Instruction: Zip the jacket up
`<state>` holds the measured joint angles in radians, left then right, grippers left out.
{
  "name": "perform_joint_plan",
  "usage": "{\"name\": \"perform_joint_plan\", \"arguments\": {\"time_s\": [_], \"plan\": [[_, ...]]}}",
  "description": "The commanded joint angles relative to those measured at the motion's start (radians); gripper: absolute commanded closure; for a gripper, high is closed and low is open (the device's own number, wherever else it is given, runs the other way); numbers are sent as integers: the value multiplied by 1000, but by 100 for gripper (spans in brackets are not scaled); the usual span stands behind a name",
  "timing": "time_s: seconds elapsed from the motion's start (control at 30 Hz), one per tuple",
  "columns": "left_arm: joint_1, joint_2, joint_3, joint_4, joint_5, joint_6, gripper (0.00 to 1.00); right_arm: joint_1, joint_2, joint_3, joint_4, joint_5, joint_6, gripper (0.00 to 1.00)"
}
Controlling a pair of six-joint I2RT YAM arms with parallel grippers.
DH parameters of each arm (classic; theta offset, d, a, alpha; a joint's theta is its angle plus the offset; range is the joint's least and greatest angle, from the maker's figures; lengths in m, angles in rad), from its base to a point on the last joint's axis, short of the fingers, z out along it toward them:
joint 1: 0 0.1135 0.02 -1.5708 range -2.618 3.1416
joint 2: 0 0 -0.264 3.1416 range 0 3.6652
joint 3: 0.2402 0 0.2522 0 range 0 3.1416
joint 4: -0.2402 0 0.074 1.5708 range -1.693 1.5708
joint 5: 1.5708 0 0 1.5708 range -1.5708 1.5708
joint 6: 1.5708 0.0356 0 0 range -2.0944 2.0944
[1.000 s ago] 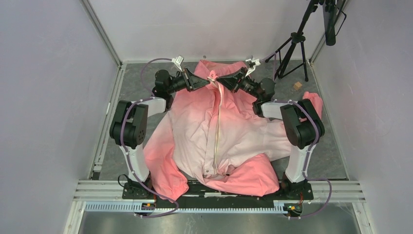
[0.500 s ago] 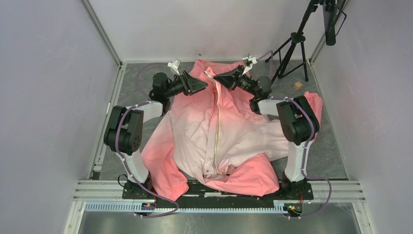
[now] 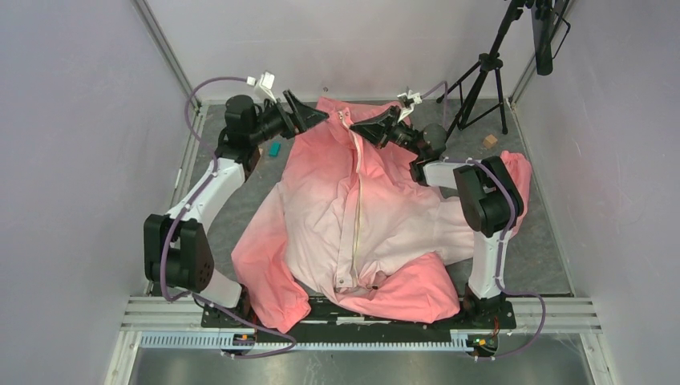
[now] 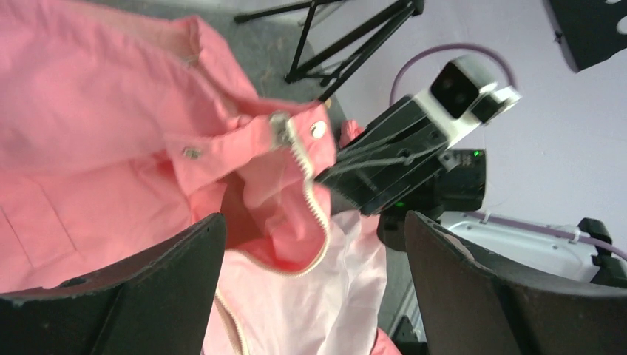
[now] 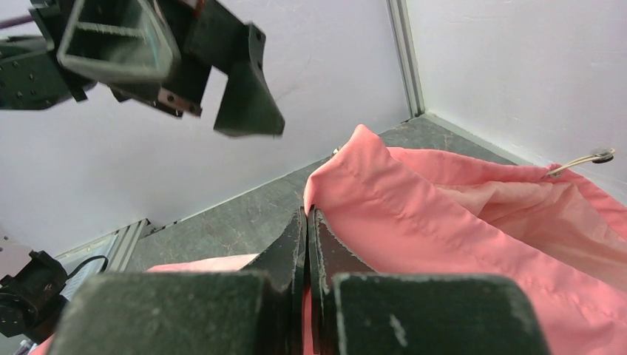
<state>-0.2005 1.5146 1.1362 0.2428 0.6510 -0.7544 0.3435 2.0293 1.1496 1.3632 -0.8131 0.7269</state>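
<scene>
The pink jacket lies spread on the table, collar at the far side. Its cream zipper strip runs down the front. My right gripper is shut on the collar edge, and the pink fabric is pinched between its jaws. My left gripper is open and empty, held just left of the collar and apart from it. In the left wrist view its wide-open fingers frame the collar, where the zipper teeth curve apart near a metal snap. The right gripper shows beyond.
A small teal object lies on the table left of the jacket. A small wooden block sits at the far right. A black tripod stands in the far right corner. White walls close in the table.
My left gripper has let go of the collar, opened and swung back to the left. A teal object now shows where the arm was. My right gripper keeps its hold on the collar.
</scene>
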Motion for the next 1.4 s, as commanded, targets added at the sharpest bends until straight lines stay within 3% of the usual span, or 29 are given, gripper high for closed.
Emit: {"name": "perform_joint_plan", "arguments": {"time_s": [0.0, 0.27, 1.03, 1.2, 1.37], "plan": [[-5, 31, 132, -68, -16, 80, 9, 6, 15, 56, 93, -29, 14, 99], [-11, 242, 395, -67, 275, 184, 18, 6, 13, 61, 77, -37, 15, 99], [-68, 372, 577, -316, 196, 381, 19, 6, 48, 91, 88, -40, 40, 99], [-74, 326, 528, -304, 194, 388, 22, 6, 48, 92, 86, -38, 42, 99], [-74, 280, 486, -301, 189, 382, 33, 6, 53, 97, 91, -35, 48, 99]]}}
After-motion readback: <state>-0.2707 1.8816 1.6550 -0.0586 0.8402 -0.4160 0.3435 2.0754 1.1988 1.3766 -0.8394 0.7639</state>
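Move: About 5 cm ahead, 8 cm to the right and 4 cm below the left fingertips sits the zipper slider, on the raised collar edge and free of that hand. The right gripper's closed tips, pinching that collar, are about 3 cm ahead of the left hand, 10 cm to its right and 6 cm below. From the right hand the slider lies roughly 2 cm ahead, 2 cm left and 2 cm above. Arcing over to the zipper slider, the left hand first rises about 4.5 cm while reaching forward, then swings right and sinks back to its starting height, closing in slowly over the collar. Its fingers turn clockwise some 15 degrees, tip slightly up, roll left side up, and narrow from wide open without shutting. The right gripper stays put and keeps its pinch on the collar edge. ##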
